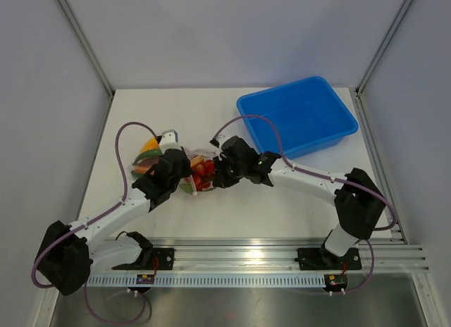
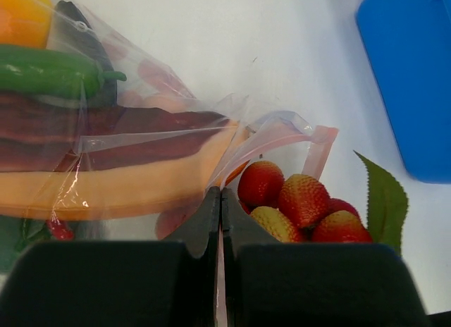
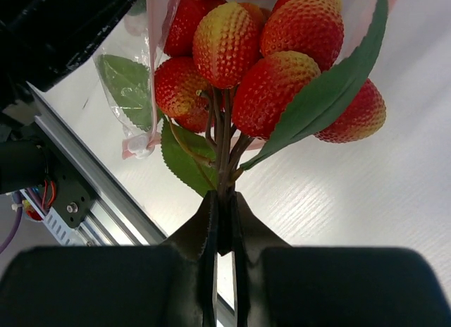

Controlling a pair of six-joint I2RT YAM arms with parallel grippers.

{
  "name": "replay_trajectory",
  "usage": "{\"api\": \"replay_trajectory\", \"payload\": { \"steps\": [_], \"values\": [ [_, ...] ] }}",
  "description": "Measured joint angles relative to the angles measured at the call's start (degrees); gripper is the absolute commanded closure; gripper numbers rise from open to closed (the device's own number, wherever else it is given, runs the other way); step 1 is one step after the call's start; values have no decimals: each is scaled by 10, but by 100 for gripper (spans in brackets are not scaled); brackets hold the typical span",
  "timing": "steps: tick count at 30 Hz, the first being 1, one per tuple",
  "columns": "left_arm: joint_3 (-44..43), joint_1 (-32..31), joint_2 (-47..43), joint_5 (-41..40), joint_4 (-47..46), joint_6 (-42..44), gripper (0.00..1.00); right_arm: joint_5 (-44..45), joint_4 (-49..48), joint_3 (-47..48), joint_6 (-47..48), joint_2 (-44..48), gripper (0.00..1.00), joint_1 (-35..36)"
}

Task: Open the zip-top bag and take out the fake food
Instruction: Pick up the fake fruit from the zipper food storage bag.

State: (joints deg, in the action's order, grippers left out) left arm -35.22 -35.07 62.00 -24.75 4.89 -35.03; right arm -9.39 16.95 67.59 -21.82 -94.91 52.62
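Note:
The clear zip-top bag (image 2: 141, 151) lies on the white table with its pink zip strip (image 2: 282, 130) parted. My left gripper (image 2: 222, 196) is shut on a fold of the bag's film at the mouth. Inside the bag are fake food pieces: a green chili (image 2: 49, 70), a yellow piece (image 2: 25, 17) and dark red and orange strips. A cluster of red-yellow berries (image 3: 268, 66) with green leaves sticks out of the mouth. My right gripper (image 3: 225, 200) is shut on the cluster's stem (image 3: 224, 151). From above, both grippers (image 1: 184, 173) (image 1: 215, 173) meet over the berries (image 1: 203, 172).
A blue plastic bin (image 1: 303, 119) stands at the back right, close behind the right arm. The aluminium rail (image 1: 246, 260) carrying the arm bases runs along the near table edge. Grey walls close in the table on both sides.

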Motion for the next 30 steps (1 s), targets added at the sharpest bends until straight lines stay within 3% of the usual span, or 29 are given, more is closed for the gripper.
{"api": "replay_trajectory", "payload": {
  "steps": [20,30],
  "values": [
    [0,3,0,3,8,-10,100,104,27,-47,5,154,100,-27],
    [0,5,0,7,12,-19,100,172,24,-89,-5,241,100,-90]
  ]
}}
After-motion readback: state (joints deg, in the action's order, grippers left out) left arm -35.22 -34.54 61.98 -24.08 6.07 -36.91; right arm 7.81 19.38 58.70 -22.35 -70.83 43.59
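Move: The right hand already grips the red fruit bunch by its stems; the berries lie about 5 cm to its left and 3 cm ahead, at the bag's mouth. The blue box they go to has its middle roughly 25 cm ahead and 30 cm right, slightly lower. The filled bag's middle is some 18 cm left and 7 cm ahead. From the left hand, the box is about 20 cm ahead and 40 cm right, and the bunch 5 cm right. Still pinching the stems, the right hand draws the red bunch out of the bag's mouth, rising and moving right towards the blue box, slowly at first, then faster and forward too: about 12 cm right, 9 cm up and 5 cm forward. The wrist swings clockwise some 25 degrees as the fingers tip up. The left fingers stay shut on the bag's rim and hold it in place. ##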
